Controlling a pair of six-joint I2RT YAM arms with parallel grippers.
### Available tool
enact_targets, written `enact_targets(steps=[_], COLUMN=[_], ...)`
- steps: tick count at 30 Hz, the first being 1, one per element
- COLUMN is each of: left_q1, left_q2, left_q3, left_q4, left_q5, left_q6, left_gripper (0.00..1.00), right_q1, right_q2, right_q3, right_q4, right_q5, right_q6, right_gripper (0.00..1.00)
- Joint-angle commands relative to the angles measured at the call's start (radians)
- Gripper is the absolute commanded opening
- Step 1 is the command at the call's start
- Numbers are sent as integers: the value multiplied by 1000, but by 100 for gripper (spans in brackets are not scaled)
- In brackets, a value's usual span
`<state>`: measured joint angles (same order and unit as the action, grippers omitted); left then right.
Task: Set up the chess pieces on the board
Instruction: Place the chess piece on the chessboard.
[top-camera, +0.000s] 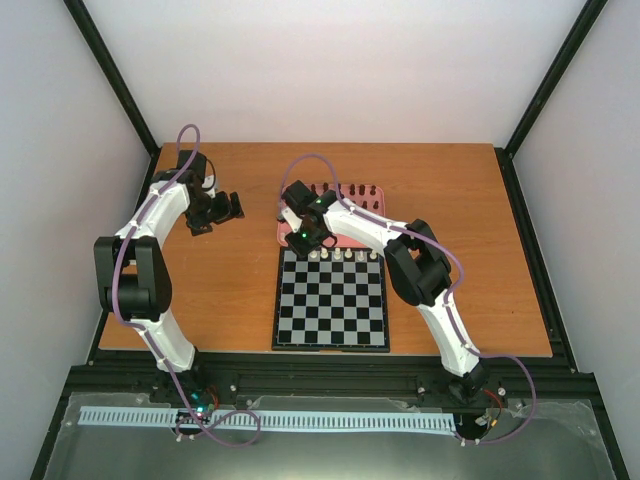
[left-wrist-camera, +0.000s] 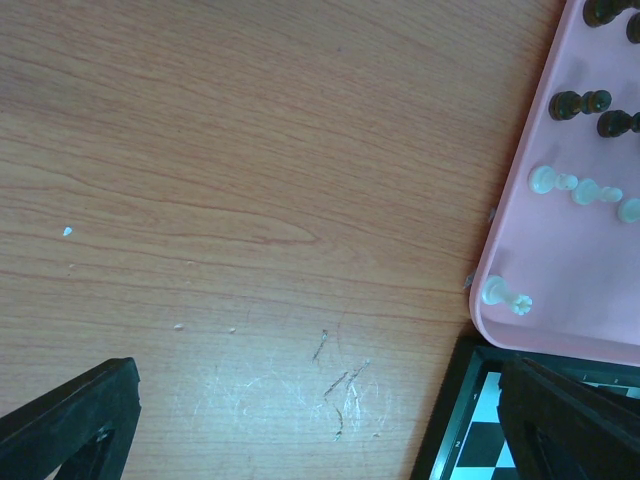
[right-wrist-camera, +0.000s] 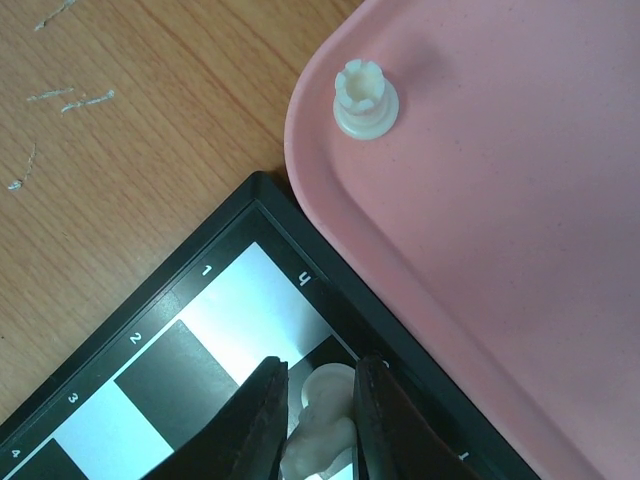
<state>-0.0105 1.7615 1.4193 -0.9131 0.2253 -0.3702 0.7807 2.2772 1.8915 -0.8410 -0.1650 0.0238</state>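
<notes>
The checkered board (top-camera: 331, 318) lies at the table's middle, with a row of white chess pieces (top-camera: 345, 256) along its far edge. My right gripper (top-camera: 298, 243) hovers over the board's far left corner. In the right wrist view it (right-wrist-camera: 318, 400) is opening around a white chess piece (right-wrist-camera: 325, 425) standing over a dark square of the board (right-wrist-camera: 200, 320). A white rook (right-wrist-camera: 365, 100) stands on the pink tray (right-wrist-camera: 520, 200). My left gripper (top-camera: 225, 208) hangs open and empty over bare wood left of the tray; its fingers (left-wrist-camera: 80, 420) are spread wide.
The pink tray (top-camera: 283, 236) sits just beyond the board and holds dark pieces (top-camera: 360, 190). The left wrist view shows the tray (left-wrist-camera: 570, 290) with white pieces (left-wrist-camera: 585, 188), dark pieces (left-wrist-camera: 578, 103) and the board's corner (left-wrist-camera: 470, 420). Black frame posts bound the table.
</notes>
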Motion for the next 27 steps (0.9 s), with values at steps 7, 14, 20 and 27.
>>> enact_targets(steps=[7, 14, 20, 27], left_q1=[-1, -2, -2, -2], left_q2=[-21, -23, -23, -26], left_q3=[9, 9, 10, 8], left_q4=[11, 11, 10, 12], left_q5=[4, 4, 8, 11], left_q6=[-10, -10, -9, -12], left_gripper=[100, 100, 100, 100], right_q1=[6, 6, 6, 6], right_q2=[-19, -52, -77, -78], right_q3=[7, 19, 44, 117], right_q4=[-5, -9, -17, -44], right_q5=[8, 30, 33, 42], right_q6=[-14, -15, -22, -24], right_gripper=[24, 31, 44, 51])
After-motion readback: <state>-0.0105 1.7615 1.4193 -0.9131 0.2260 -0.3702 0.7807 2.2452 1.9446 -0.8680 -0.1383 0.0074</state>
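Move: The right fingers are still around the white knight on its dark square, second from the left in the board's farthest row; that square is straight below, about 3 cm down. The empty corner square is 3 cm to the left, the nearest placed white piece 3 cm to the right, and the white rook in the pink tray about 4 cm ahead and 4 cm left, all slightly lower than the hand. From the left hand, the knight's square is some 16 cm right, 4 cm back and 10 cm below. The right fingers let go of the white knight, easing open gradually while the hand stays in place over its square. Still opening to about half their range, they then lift nearly straight up and clear of the knight by about 3 cm, drifting roughly 1 cm forward. ##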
